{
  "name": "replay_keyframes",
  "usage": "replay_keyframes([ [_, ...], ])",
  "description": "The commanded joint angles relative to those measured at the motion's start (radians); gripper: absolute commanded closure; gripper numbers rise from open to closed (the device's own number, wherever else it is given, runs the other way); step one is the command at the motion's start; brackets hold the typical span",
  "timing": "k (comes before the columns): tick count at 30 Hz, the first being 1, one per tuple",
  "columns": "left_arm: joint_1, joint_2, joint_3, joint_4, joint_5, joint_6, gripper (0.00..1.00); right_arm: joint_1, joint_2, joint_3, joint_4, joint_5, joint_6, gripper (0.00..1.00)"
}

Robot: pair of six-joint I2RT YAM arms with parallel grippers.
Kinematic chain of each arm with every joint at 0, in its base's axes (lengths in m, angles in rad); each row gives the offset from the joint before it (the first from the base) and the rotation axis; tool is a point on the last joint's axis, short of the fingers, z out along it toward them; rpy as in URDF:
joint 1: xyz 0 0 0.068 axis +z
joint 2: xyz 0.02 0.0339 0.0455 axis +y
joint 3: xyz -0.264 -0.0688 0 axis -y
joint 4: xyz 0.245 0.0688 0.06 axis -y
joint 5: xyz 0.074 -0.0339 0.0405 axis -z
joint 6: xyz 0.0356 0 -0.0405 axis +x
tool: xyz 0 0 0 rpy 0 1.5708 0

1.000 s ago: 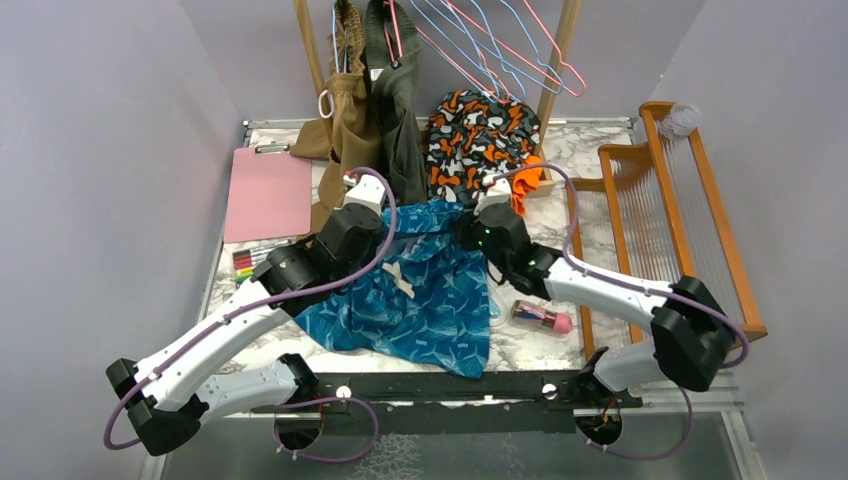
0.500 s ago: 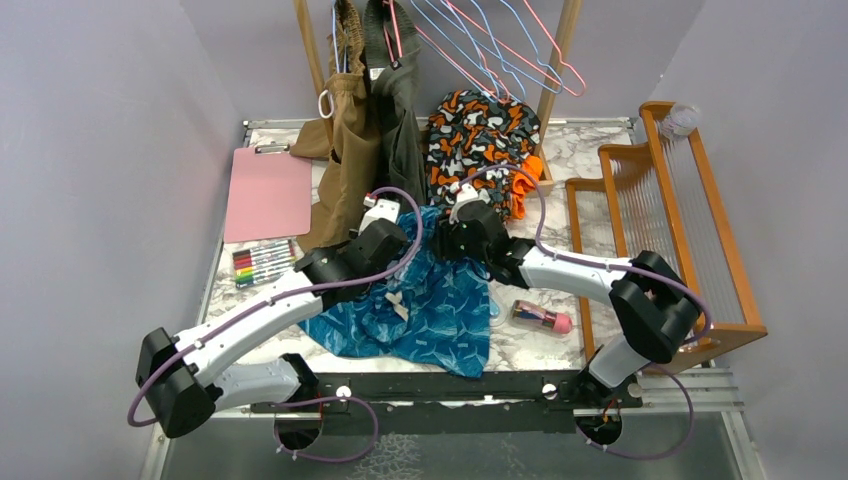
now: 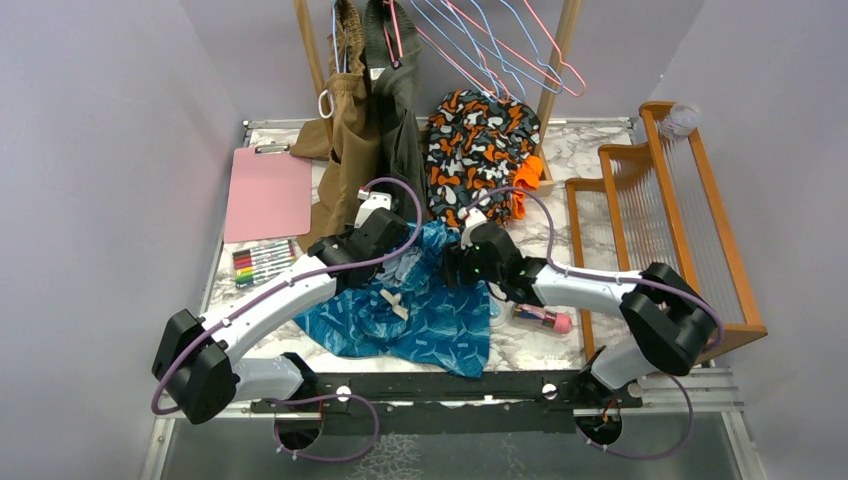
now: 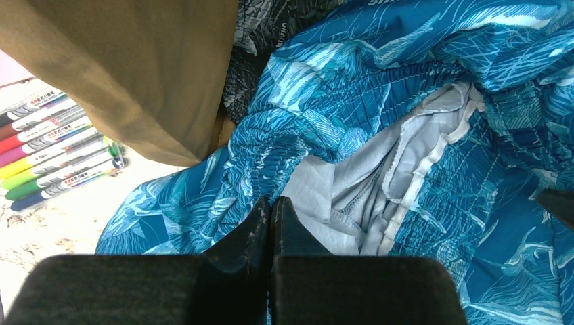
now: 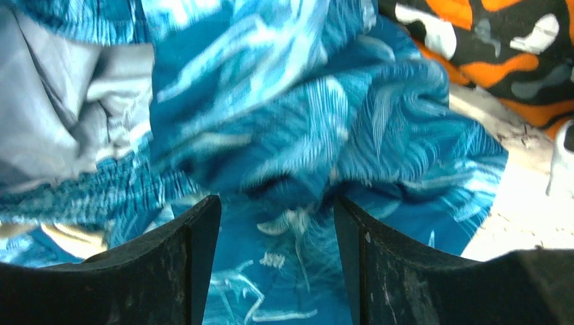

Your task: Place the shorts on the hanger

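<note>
The teal-blue shorts lie crumpled in the middle of the table, grey lining showing at the gathered waistband. My left gripper is at their upper left. In the left wrist view its tips are pressed together on the waistband edge. My right gripper is over their upper right, open, its fingers standing either side of a blurred fold of the shorts. Thin light-blue wire hangers hang among pink ones at the back; I cannot tell which is the task's hanger.
Tan and olive garments hang at the back. An orange, black and white garment lies behind the shorts. A pink clipboard and markers are at the left, a wooden rack at the right, a pink object beside the shorts.
My right gripper has opened and come down over the shorts. The left arm came down toward the table, still shut, and the shorts' top has bunched up.
</note>
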Motion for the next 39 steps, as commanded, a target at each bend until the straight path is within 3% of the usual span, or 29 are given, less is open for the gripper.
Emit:
replay_keyframes([
  [1, 0.014, 0.013, -0.012, 0.039, -0.004, 0.001, 1.0, -0.001, -0.078, -0.068, 0.073, -0.031, -0.033, 0.34],
  [6, 0.019, 0.019, -0.014, 0.052, 0.006, 0.012, 1.0, 0.013, -0.131, -0.139, 0.126, 0.0, -0.078, 0.32],
  [12, 0.024, 0.021, -0.016, 0.059, 0.019, 0.02, 1.0, 0.098, -0.15, -0.194, 0.23, 0.168, -0.159, 0.32],
  [20, 0.024, 0.013, -0.018, 0.059, 0.04, 0.024, 1.0, 0.115, -0.053, -0.224, 0.429, 0.384, -0.17, 0.34],
  [29, 0.024, -0.022, -0.024, 0.056, 0.057, 0.026, 1.0, 0.115, 0.072, -0.146, 0.492, 0.381, -0.165, 0.4],
  [35, 0.024, -0.056, -0.004, 0.029, 0.068, 0.03, 1.0, 0.115, 0.035, -0.137, 0.528, 0.4, -0.18, 0.64],
  [37, 0.024, -0.079, 0.017, 0.013, 0.074, 0.037, 1.0, 0.115, -0.017, -0.15, 0.541, 0.395, -0.179, 0.76],
  [39, 0.024, -0.116, 0.042, -0.016, 0.083, 0.037, 1.0, 0.115, -0.094, -0.144, 0.491, 0.368, -0.17, 0.95],
])
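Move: The free edge of the blue shorts' waistband, standing up as a fold, lies about 3 cm ahead of the open right hand, not noticeably to either side, and 1 cm lower. From the right hand, the white drawstring is some 7 cm back and 10 cm left, and the orange-patterned bundle about 19 cm ahead and 7 cm right. From the left hand, already gripping the waistband's other side, that fold is about 14 cm right, 1 cm ahead and some 5 cm below. The right hand first backs off about 3 cm towards its base and slightly right with its fingers wide, then reverses and reaches about 5 cm forward, dipping slightly, as its fingertips tilt up some 20 degrees towards the standing fold. There it closes on the waistband's free edge, pinches it and starts up by about 3 cm, while the left hand stays nearly in place, shut on the other side of the band. ##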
